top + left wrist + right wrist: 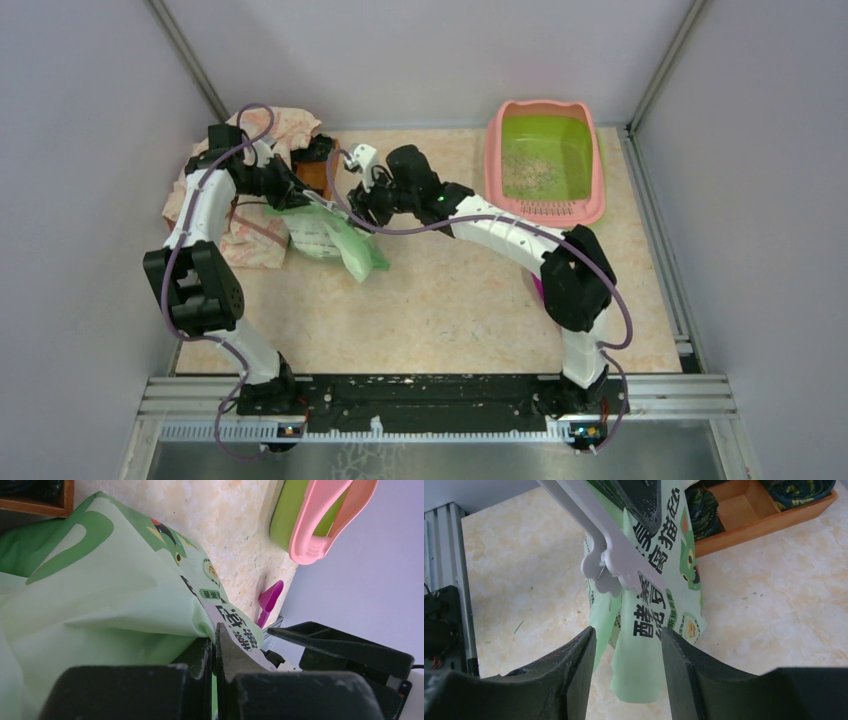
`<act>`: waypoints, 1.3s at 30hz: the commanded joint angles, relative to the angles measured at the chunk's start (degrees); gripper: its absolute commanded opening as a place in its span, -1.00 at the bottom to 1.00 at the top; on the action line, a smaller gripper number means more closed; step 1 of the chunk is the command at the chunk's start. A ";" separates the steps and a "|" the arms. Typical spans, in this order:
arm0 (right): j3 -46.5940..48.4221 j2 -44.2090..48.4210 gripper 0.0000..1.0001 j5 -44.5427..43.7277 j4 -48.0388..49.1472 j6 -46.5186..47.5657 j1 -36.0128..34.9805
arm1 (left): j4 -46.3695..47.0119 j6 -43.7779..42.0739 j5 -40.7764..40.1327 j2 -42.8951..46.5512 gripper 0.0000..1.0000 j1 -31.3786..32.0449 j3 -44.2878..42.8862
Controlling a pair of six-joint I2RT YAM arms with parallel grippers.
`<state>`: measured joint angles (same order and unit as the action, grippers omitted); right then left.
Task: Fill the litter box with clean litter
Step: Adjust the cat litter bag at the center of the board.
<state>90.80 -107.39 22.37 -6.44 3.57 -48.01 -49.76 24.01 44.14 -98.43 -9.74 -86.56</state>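
Observation:
The litter box (596, 160), pink-rimmed with a lime-green basin, stands at the back right, and a thin patch of clean litter (530, 176) lies on its floor. The left wrist view shows it edge-on (320, 527). At the left a light green printed bag (338, 238) hangs above the table. My left gripper (215, 640) is shut on the bag's upper edge (125, 595). My right gripper (628, 635) is open, its two fingers straddling the bag's hanging lower end (649, 645) with gaps on both sides. A white paw-shaped clip (611, 567) sits on the bag.
A brown wooden tray (749, 515) holding dark patterned items stands behind the bag, beside a crumpled patterned cloth (290, 125). A purple scoop (270, 600) lies on the table, mostly hidden under the right arm in the top view. Grey walls enclose the table on three sides.

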 commanded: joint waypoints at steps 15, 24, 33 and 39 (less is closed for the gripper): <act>10.35 -6.53 -0.48 -4.91 -5.07 2.73 -2.64 | 6.07 2.17 8.05 7.11 -1.00 -0.10 -3.45; 10.36 -5.93 -1.00 -6.57 -7.39 2.20 -2.88 | 6.25 2.77 8.10 8.60 -0.96 0.60 -1.89; 7.70 -0.10 -1.00 -6.01 -14.87 3.10 -2.51 | 9.82 5.52 4.77 12.41 -0.93 8.44 6.59; 1.03 6.17 -1.00 -6.55 -15.28 2.97 -1.16 | 14.63 9.71 3.10 14.13 -0.93 15.88 12.04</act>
<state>93.62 -108.12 16.08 -23.83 6.39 -49.87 -41.06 28.67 38.96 -88.27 0.93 -76.12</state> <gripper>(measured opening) 0.006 0.035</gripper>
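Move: About 1 cm ahead of the right hand, 2 cm to its left and 3 cm below is the loose mouth edge of the cat litter bag, standing between the open fingers. The grey clip lies along it, some 4 cm to the hand's left and 2 cm ahead; the wooden tray is about 10 cm left, 11 cm ahead and well below. From the left hand, already pinching the bag, that edge is some 10 cm right and 4 cm back. Sinking about 3 cm and easing left onto the bag's mouth edge beside the clip, the right hand shuts its fingers and pinches the film. Then both hands draw the bag rightward and back together, speeding up: the left, still gripping, goes some 6 cm right and 3 cm back, the right some 5 cm right and 3 cm back, dipping its fingertips further down. ##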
